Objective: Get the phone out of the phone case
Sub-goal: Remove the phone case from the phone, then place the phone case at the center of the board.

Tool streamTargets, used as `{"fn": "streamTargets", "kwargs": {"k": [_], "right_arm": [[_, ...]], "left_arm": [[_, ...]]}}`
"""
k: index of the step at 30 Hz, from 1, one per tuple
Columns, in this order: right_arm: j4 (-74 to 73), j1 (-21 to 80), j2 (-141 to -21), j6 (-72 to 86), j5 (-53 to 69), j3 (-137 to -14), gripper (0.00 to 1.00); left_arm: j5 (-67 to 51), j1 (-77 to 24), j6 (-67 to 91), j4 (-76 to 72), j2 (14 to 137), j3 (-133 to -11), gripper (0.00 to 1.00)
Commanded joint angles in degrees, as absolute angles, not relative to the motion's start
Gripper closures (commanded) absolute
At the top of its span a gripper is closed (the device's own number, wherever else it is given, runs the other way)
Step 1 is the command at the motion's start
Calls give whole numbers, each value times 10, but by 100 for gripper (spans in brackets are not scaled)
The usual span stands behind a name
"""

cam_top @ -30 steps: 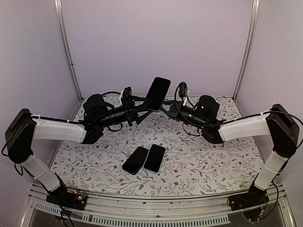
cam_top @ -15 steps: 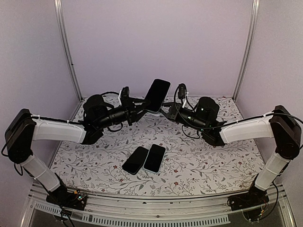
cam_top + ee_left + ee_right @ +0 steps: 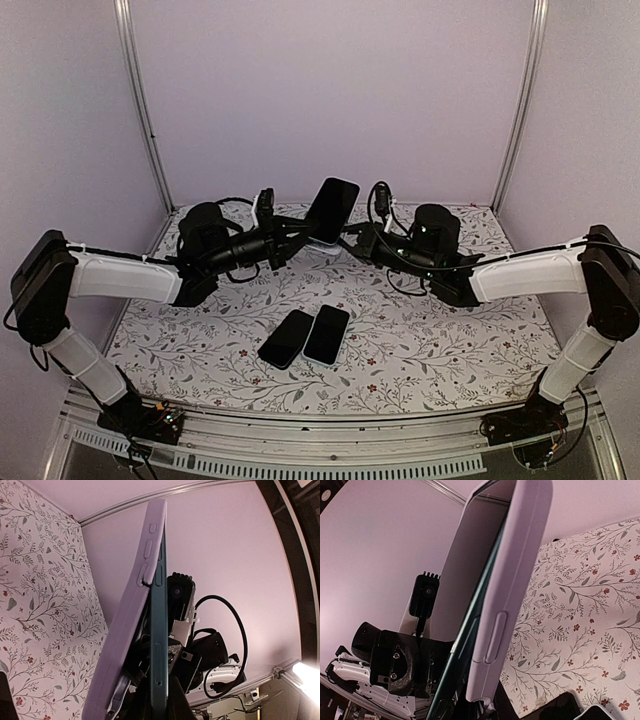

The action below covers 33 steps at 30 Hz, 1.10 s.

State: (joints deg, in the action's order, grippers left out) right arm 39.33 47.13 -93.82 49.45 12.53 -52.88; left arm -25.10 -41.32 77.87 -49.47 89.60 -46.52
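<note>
A dark-screened phone (image 3: pixel 332 208) is held tilted in the air above the far middle of the table, between both grippers. In the left wrist view its teal edge (image 3: pixel 159 645) stands upright, and the lilac phone case (image 3: pixel 125 630) peels away from it at the lower end. My left gripper (image 3: pixel 159 692) (image 3: pixel 303 236) is shut on the phone's lower edge. My right gripper (image 3: pixel 485 705) (image 3: pixel 350 238) is shut on the lilac case (image 3: pixel 512 590), with the teal phone (image 3: pixel 462 650) showing just left of it. The case's upper end still wraps the phone.
Two other phones lie side by side on the floral table, a black one (image 3: pixel 286 338) and a light-rimmed one (image 3: pixel 326 334). Metal frame posts (image 3: pixel 140 100) (image 3: pixel 518 100) and lilac walls close in the back.
My left gripper has shut on the phone's lower edge. The phone, with both grippers, has sunk slightly and tilted a little.
</note>
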Motion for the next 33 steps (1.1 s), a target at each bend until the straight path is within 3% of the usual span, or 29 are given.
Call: {"fn": "streamTargets", "kwargs": {"k": [1, 21, 33], "right_arm": [[314, 436, -920, 505, 137, -540, 100], [80, 349, -907, 405, 149, -580, 100], [-138, 191, -928, 228, 228, -613, 100]], "left_arm": [[-272, -408, 734, -507, 881, -482, 100], [-277, -397, 679, -438, 842, -490, 100], [-268, -372, 615, -331, 806, -493, 100]]}}
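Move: The phone stays pinched by its near-left edge in the left hand; its middle lies about 6 cm to that hand's right and 4 cm ahead. The half-peeled case hangs under it, and from the right hand, which pinches the case, the phone's middle is about 4 cm left, 5 cm ahead and 2 cm up. On the table some 25 cm below, the light-rimmed phone lies 6 cm left of the right hand and 11 cm back; the black phone is 10 cm farther left. The phone case, still pinched along its edge, is peeled down from beneath the phone by the right hand: downward with some rightward and forward travel first, then sweeping mainly right, about 16 cm right and 11 cm down in all, fingertips tipping down some 30 degrees. The left hand keeps its pinch on the phone as a near-still anchor, dipping and rising slightly, then easing about 2 cm left. ##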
